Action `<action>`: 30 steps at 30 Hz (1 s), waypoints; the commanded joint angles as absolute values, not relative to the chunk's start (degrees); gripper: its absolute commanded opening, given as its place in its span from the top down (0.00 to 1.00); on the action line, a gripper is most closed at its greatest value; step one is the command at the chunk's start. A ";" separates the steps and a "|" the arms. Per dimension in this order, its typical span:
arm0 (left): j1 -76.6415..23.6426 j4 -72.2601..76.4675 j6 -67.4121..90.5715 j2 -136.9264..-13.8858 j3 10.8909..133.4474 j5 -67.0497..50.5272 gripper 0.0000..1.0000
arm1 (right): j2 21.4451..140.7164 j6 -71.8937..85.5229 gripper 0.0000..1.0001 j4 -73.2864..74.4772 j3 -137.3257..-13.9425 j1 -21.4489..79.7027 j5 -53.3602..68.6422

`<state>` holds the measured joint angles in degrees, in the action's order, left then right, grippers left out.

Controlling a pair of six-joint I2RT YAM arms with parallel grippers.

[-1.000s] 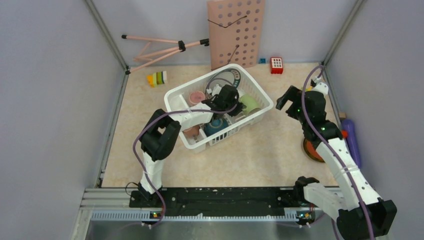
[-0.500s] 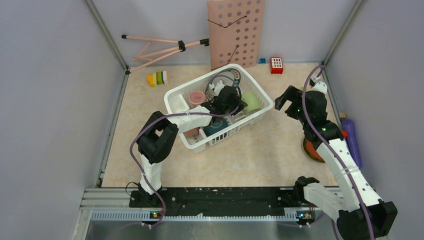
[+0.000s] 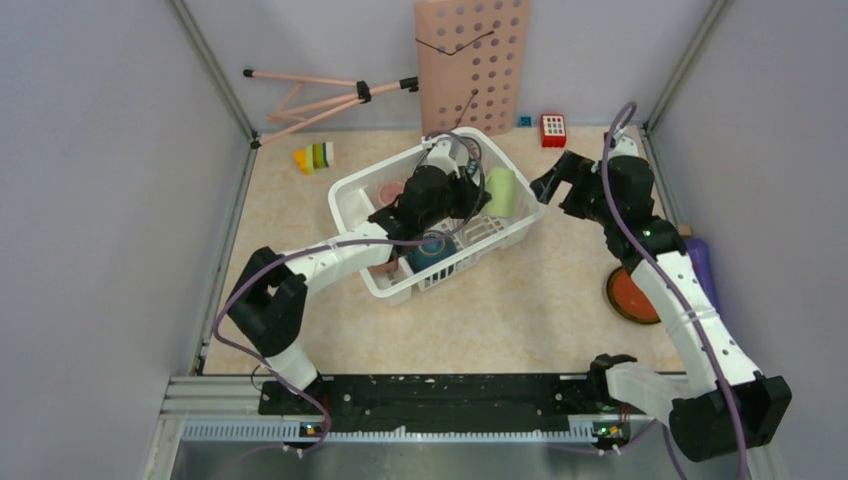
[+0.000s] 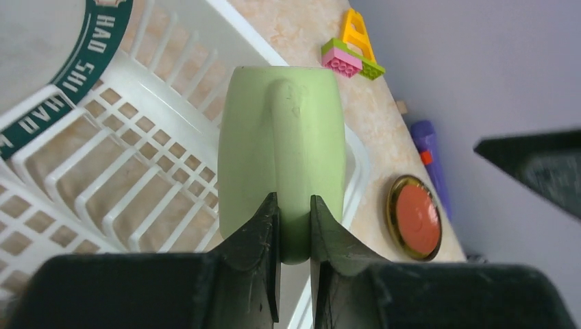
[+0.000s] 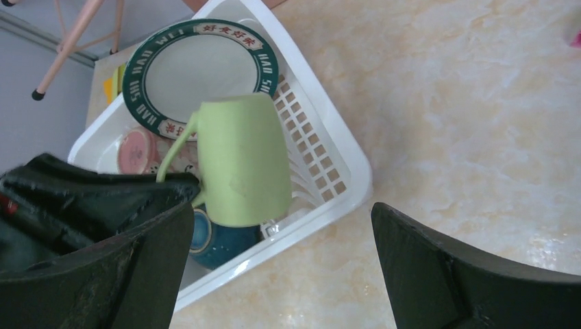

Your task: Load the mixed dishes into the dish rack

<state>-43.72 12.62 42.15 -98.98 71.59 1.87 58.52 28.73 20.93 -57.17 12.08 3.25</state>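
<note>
My left gripper [image 4: 294,219] is shut on the handle of the light green mug [image 4: 281,157], holding it on its side over the right end of the white dish rack [image 4: 157,178]. From above, the mug [image 3: 500,192] hangs by the rack's right wall [image 3: 515,225]. In the rack stand a teal-rimmed plate [image 5: 199,72], a pink cup [image 5: 137,151] and a blue bowl [image 5: 219,240]. My right gripper [image 3: 552,185] is open and empty just outside the rack's right corner. An orange plate [image 3: 632,293] lies on the table at the right.
A purple cylinder [image 3: 705,270] lies by the right wall beside the orange plate. A pink perforated board [image 3: 470,65] leans at the back, with a pink tripod [image 3: 330,95] to its left. Toy blocks [image 3: 315,157] and a red block [image 3: 553,130] sit near the back edge.
My left gripper has lifted the green mug off the rack floor, nearly straight up. The right arm has swung in towards the rack, uncovering the orange plate.
</note>
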 commanded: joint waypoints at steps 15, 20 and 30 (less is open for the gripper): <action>-45.00 48.12 -11.40 -84.09 48.66 -11.13 1.00 | 87.33 50.06 0.01 50.94 -88.48 18.28 13.00; -45.12 49.32 -15.07 -84.44 48.15 -13.33 1.00 | 90.25 51.48 0.01 50.38 -88.04 18.22 17.93; -45.38 52.56 -16.31 -84.64 46.95 -13.70 1.00 | 92.83 55.33 0.10 45.33 -85.89 18.28 23.92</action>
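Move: The left hand holds the green mug's handle above the rack; the mug's body lies some 4 cm to its right, 2 cm ahead and 1 cm lower, and the open right gripper is about 13 cm to its right, level in reach, 4 cm higher. From the right hand the mug is some 9 cm left, 2 cm ahead, 5 cm below. The patterned plate lies 19 cm left, 8 cm ahead and 12 cm below; the blue bowl 22 cm left, 10 cm back and 17 cm below. The right hand sweeps about 11 cm left to the green mug, first arcing forward and up, then dropping to end 5 cm lower, while it tips down some 45 degrees and brings its still wide-open fingers to either side of the mug. The left keeps its handle grip, draws 6 cm back and 3 cm left, and rolls the mug some 60 degrees. ##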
